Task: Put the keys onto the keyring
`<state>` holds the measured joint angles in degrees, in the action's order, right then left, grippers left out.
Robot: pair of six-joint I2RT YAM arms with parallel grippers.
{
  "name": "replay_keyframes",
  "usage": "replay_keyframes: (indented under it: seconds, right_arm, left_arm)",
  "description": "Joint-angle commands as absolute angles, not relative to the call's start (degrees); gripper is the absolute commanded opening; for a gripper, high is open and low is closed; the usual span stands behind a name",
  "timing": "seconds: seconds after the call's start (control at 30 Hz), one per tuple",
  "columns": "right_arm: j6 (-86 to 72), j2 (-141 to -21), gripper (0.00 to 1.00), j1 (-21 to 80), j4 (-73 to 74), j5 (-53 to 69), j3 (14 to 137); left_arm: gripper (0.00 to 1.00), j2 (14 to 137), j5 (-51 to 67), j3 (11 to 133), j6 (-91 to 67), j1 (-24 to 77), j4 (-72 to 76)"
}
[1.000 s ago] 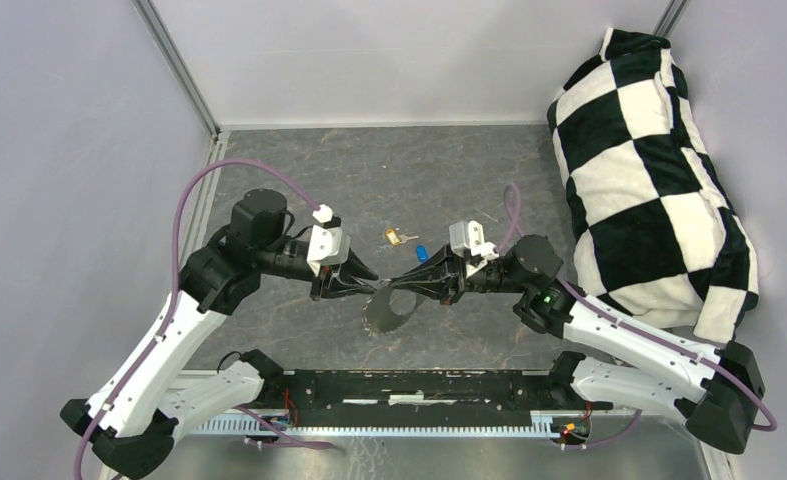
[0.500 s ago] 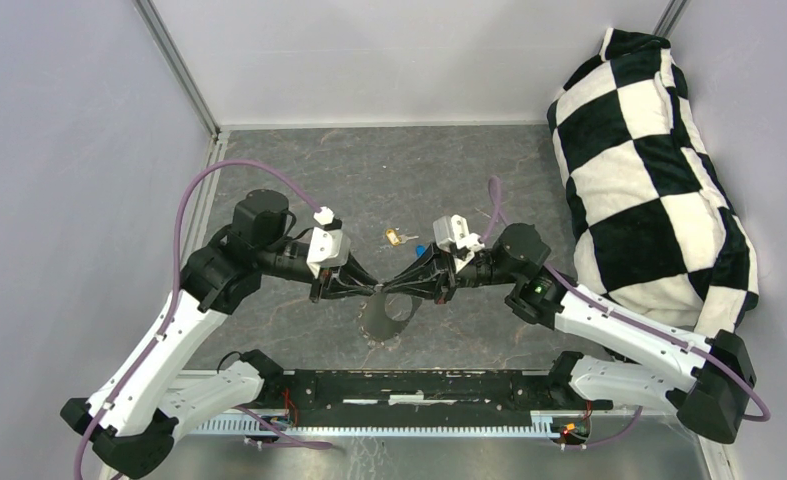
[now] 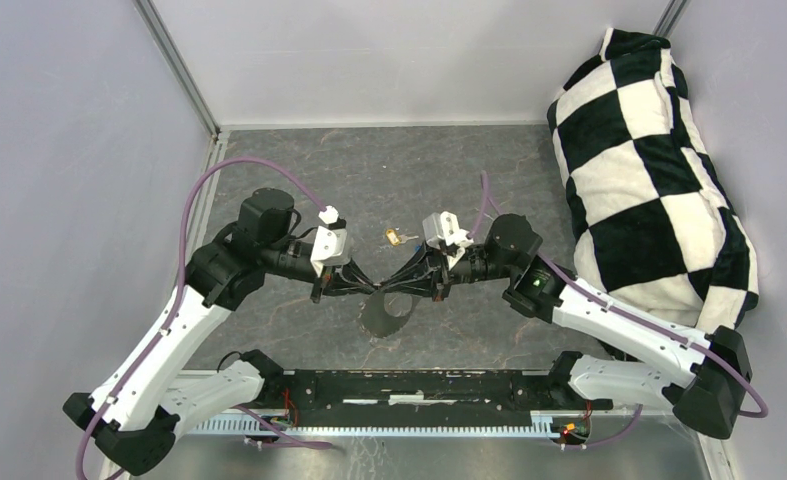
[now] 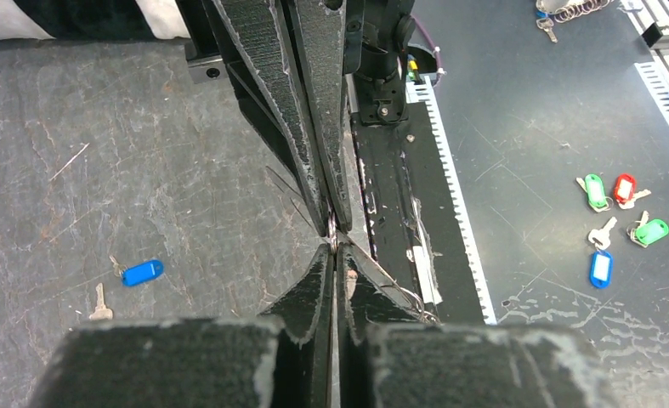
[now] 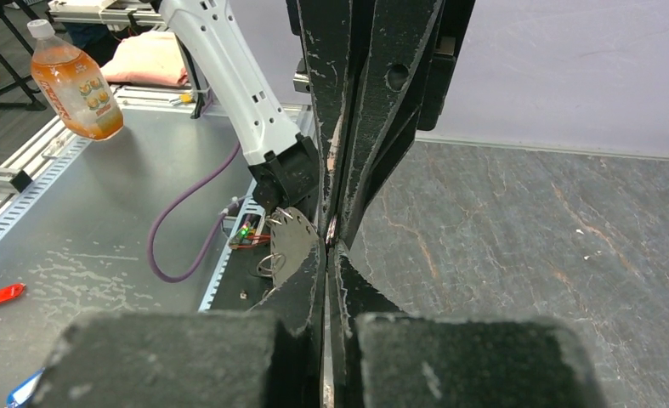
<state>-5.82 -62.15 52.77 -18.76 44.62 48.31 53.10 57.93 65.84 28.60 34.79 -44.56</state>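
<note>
The keyring [image 3: 373,318], a grey loop, hangs well above the table under the two grippers, which meet tip to tip. My left gripper [image 3: 371,287] is shut on its top edge, and a sliver of metal shows between its tips [image 4: 335,248]. Facing it, my right gripper [image 3: 388,286] is shut on the same edge; the grey band [image 5: 295,242] hangs beside its fingertips [image 5: 328,248]. The gold key [image 3: 399,237] lies on the table behind them. In the left wrist view the blue key [image 4: 141,272] lies flat near the gold one [image 4: 101,304]. In the top view the right wrist hides most of the blue key.
A black-and-white checked cushion [image 3: 649,170] fills the right side of the table. The arms' black base rail [image 3: 419,385] runs along the near edge. Coloured key tags [image 4: 620,212] lie on the metal bench beyond the rail, and an orange drink bottle [image 5: 71,81] stands there.
My left gripper has shut on the keyring. The right arm has moved slightly left toward it, and its wrist now covers most of the blue key in the top view.
</note>
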Motion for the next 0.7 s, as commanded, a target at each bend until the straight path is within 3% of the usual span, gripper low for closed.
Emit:
replay_keyframes:
  seconds: [0.0, 0.03, 0.2, 0.3, 0.67]
  right_arm:
    - [-4.0, -63.3, 0.01, 53.3, -18.3, 43.4, 52.7]
    - [-3.8, -63.3, 0.01, 53.4, -17.8, 43.4, 53.0]
    - [-2.1, -59.6, 0.42, 53.2, -14.4, 40.4, 54.0]
    - [-0.7, -55.6, 0.54, 53.1, -13.6, 39.5, 53.1]
    - [2.6, -47.0, 0.5, 52.8, -16.0, 40.0, 46.8]
  left_arm:
    - [0.02, 53.4, 63.6, 67.8, 31.1, 35.9, -43.0]
    - [0.02, 53.2, 63.8, 67.7, 31.6, 36.0, -43.0]
    - [0.02, 51.5, 63.1, 67.2, 36.3, 36.2, -43.1]
    - [0.02, 48.9, 62.3, 66.3, 41.1, 36.3, -43.2]
    - [0.02, 42.9, 59.9, 64.1, 62.1, 36.3, -43.1]
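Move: The keyring, a thin grey plate with rings on its rim, is already held at the meeting fingertips. Its middle hangs about 5 cm below the left hand, 2 cm back and 2 cm to its right; from the right hand it is likewise 5 cm down, 2 cm back and 1 cm right. From the left hand, the yellow-tagged key lies some 20 cm ahead, 3 cm right, and the blue tag 17 cm ahead, 8 cm right, both roughly 30 cm below. The right fingertips let go of the ring at the keyring's rim, opening to about half, and the hand then draws clear, rising some 7 cm and going about 5 cm right. The left fingers stay shut on the ring while that hand lifts and eases back about 3 cm each and rolls some 25 degrees, its forward side coming up. ##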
